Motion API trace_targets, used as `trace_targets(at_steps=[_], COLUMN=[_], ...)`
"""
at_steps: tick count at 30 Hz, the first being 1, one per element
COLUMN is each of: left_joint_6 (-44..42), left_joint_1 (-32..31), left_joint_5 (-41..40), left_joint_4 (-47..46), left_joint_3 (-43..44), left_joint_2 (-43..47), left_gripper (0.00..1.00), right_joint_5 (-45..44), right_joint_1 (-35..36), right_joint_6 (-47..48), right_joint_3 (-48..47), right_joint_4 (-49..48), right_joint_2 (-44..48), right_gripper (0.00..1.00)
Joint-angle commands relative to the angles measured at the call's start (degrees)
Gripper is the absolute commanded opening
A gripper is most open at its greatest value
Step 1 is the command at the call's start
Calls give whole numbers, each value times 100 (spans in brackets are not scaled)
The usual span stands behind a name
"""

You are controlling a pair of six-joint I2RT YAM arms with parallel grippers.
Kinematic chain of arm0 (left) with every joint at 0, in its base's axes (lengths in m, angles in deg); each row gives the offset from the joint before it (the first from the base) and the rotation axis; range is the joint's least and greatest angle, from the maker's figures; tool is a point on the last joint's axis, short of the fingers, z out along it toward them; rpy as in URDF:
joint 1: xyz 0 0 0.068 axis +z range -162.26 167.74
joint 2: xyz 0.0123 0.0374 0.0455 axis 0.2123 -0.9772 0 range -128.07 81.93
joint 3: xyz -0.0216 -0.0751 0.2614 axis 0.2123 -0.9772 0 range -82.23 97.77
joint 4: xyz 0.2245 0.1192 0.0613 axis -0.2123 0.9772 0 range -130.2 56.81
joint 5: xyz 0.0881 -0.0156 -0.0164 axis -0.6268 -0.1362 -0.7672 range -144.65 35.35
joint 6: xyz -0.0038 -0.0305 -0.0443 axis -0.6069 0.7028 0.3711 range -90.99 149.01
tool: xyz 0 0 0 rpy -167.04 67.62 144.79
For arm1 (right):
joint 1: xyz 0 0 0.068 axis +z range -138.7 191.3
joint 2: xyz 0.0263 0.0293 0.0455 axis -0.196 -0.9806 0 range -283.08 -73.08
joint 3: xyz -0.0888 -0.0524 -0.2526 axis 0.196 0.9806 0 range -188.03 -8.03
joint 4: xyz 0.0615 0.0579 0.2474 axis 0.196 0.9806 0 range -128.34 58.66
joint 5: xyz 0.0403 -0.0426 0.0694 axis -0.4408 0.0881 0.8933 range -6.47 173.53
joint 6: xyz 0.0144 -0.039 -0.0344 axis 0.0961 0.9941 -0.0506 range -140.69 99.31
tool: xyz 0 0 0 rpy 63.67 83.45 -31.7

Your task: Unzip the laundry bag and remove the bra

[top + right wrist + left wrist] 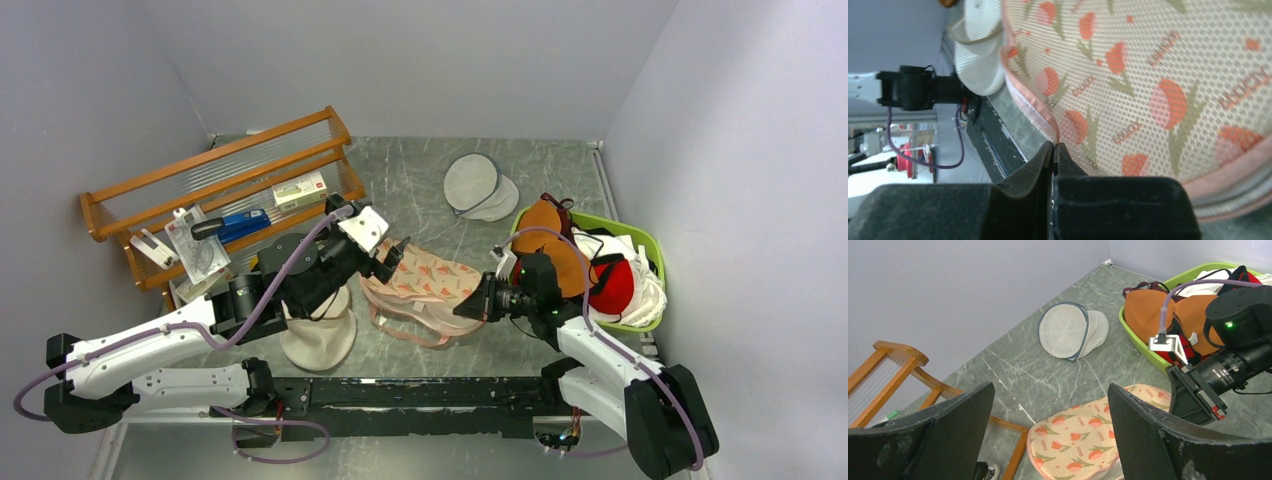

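Note:
The laundry bag (425, 285), pale pink with red-orange flower prints, lies flat in the middle of the table and fills the right wrist view (1158, 75). My right gripper (465, 308) is shut, its fingertips (1053, 146) pinching the bag's pink rim at its right end. High above the bag's left end (1083, 440) my left gripper (395, 257) hangs wide open with nothing between its fingers (1050, 387). An orange bra (545, 232) with black straps lies over the left rim of the green basket (645, 240), also seen in the left wrist view (1148, 312).
A wooden rack (220, 175) holding small items stands at the back left. A round white mesh pouch (478, 187) lies at the back centre. A cream mesh bag (318, 338) sits under my left arm. The green basket also holds red and white garments (615, 285).

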Motion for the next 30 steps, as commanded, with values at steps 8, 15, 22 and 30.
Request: trace_targets(at_steps=[8, 15, 22, 30], left_joint_6=[-35, -27, -28, -25], left_joint_1=[-53, -57, -62, -71], left_joint_5=[-90, -103, -111, -91], left_joint_4=[38, 40, 72, 43], left_joint_3=[222, 230, 247, 231], left_joint_2=[-18, -37, -102, -68], left_gripper=[95, 95, 95, 95], right_joint_5=[-844, -1059, -690, -23], right_joint_1=[9, 10, 21, 279], right_joint_6=[273, 375, -42, -470], right_joint_3=[-417, -322, -39, -226], right_joint_4=[984, 799, -425, -1999], right_joint_2=[-745, -303, 976, -25], right_gripper=[0, 2, 47, 63])
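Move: Right under the right hand, which already pinches the near edge of the laundry bag's folded-over flap, is the place this edge goes to; the bag's middle lies about 6 cm ahead, 6 cm to the left and 6 cm below. The bra, in the green basket, is some 16 cm farther out and 19 cm to the right, about level in height; the round mesh pouch is roughly 28 cm ahead and 4 cm right. From the left hand the bag is about 5 cm ahead, 7 cm right and 34 cm down. Lowering the pinched flap edge onto the bag's near right part, the right hand sinks some 4 cm while easing about 2 cm to its right and tilting slightly further down. It then opens its fingers to well over half, lets go of the flap and lifts off about 9 cm, drifting a few centimetres forward and left over the bag as the fingers tip back up. ##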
